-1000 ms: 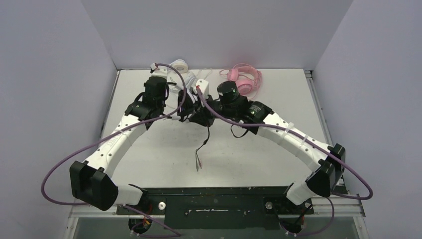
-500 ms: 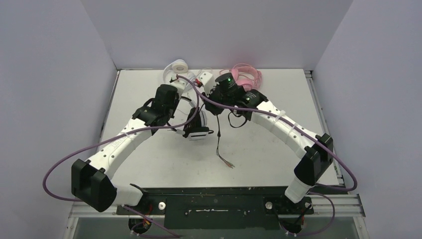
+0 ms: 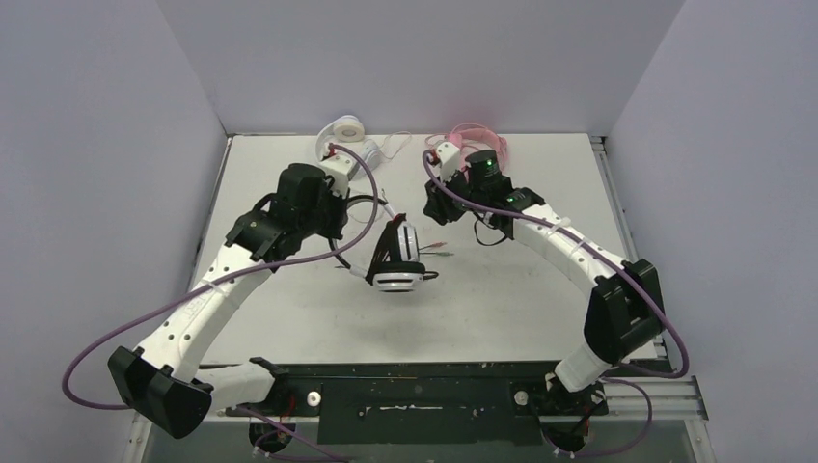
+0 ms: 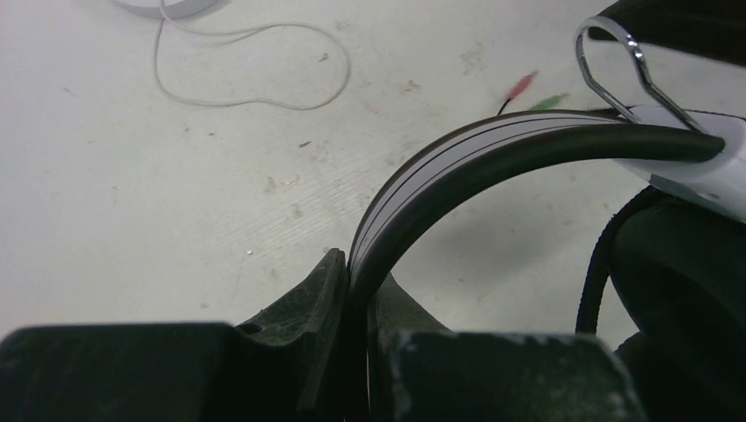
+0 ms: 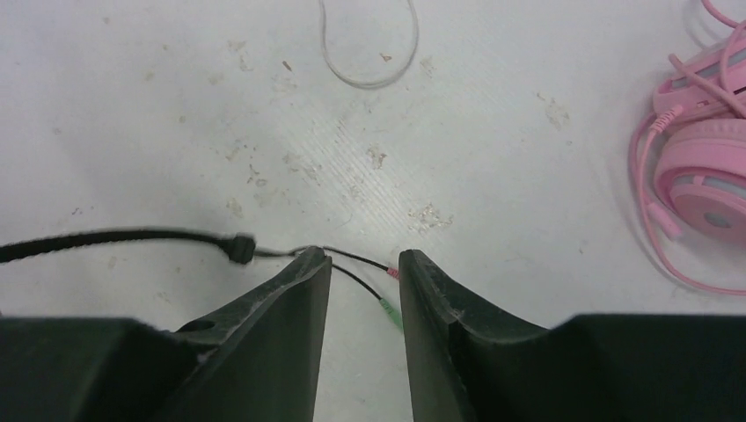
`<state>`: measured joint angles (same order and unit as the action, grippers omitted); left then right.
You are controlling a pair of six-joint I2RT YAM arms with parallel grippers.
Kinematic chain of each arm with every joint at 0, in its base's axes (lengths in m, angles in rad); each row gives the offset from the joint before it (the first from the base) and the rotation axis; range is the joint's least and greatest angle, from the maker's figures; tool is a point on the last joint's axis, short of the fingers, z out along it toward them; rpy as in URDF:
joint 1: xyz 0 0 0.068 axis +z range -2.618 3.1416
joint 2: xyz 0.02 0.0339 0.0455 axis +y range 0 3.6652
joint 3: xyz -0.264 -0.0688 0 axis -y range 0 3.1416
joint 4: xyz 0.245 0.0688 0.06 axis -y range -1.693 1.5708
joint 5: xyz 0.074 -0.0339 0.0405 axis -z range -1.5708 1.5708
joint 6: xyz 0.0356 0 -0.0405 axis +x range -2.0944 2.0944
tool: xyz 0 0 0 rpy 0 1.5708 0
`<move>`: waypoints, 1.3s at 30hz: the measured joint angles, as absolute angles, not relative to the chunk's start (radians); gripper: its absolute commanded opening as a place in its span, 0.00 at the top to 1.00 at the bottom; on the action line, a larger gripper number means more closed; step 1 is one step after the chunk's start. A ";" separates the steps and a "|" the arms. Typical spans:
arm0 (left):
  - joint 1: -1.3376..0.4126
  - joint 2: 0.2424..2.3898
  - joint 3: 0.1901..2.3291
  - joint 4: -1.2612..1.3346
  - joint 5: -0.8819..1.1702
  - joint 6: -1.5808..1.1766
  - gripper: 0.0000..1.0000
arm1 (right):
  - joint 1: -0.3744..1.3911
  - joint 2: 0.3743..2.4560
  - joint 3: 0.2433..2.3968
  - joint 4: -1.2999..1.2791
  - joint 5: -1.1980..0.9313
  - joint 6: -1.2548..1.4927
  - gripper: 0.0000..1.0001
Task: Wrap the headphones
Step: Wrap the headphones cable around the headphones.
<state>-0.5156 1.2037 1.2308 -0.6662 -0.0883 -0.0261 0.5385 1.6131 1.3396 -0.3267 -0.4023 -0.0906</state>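
Note:
My left gripper is shut on the headband of the black-and-white headset and holds it mid-table, ear cups hanging to the right. Its thin black cable runs over the table and ends in a red plug and a green plug. My right gripper is part open well above the table, behind those plugs; it also shows in the top view. The white headset lies at the back. The pink headset lies at the back right.
The white headset's thin cable loops over the table behind the held headset. The pink cable curls round the pink headset. Grey walls close in the table on three sides.
The left arm has carried the headset nearer and to the right. The right gripper has moved back and right; the cable end that hung below it now lies on the table.

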 measured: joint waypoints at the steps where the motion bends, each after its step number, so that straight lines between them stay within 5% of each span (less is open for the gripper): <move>1: -0.516 1.203 1.258 -0.684 -0.062 -0.052 1.00 | 0.524 1.589 1.288 -0.283 -0.437 -0.082 0.58; 4: -0.516 1.203 1.330 -0.713 -0.019 -0.120 1.00 | 0.510 1.523 1.172 -0.147 -0.522 -0.049 0.48; 14: -0.516 1.192 1.548 -0.749 0.057 -0.268 1.00 | 0.447 1.382 0.929 0.258 -0.604 0.093 0.37; 22: -0.516 1.194 1.613 -0.785 0.061 -0.311 1.00 | 0.427 1.248 0.783 0.320 -0.558 0.113 0.00; 39: -0.516 1.257 1.723 -0.789 0.083 -0.368 1.00 | 0.443 1.212 0.726 0.409 -0.651 0.094 0.01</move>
<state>-0.5163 1.2568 1.7229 -0.7895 0.0834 -0.3683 0.4427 1.2118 0.7258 0.4091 -0.6510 0.0937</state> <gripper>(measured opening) 0.066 0.999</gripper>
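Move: The black-and-white headphones hang from the left fingers, shut on their headband; their earcups sit about 14 cm to its right, 4 cm back and 4 cm lower. The cable's plug end dangles some 22 cm right of the left hand, 5 cm ahead and 14 cm below. From the right hand it is about 10 cm down, 1 cm left and level fore and aft. The earcups are roughly 9 cm back and 8 cm left of the right hand; the pink headphones lie 20 cm ahead, 10 cm right, 18 cm below. The headphones go up about 17 cm in the left hand's unchanged grip, drifting some 4 cm right, while the wrist rolls nearly 30 degrees, left side down, so the cup end swings up. The right hand opens from partly open to wide, first backing off and rising, then moving right and farther back, about 6 cm back in all; its wrist rolls left side up and tips the fingers upward. ##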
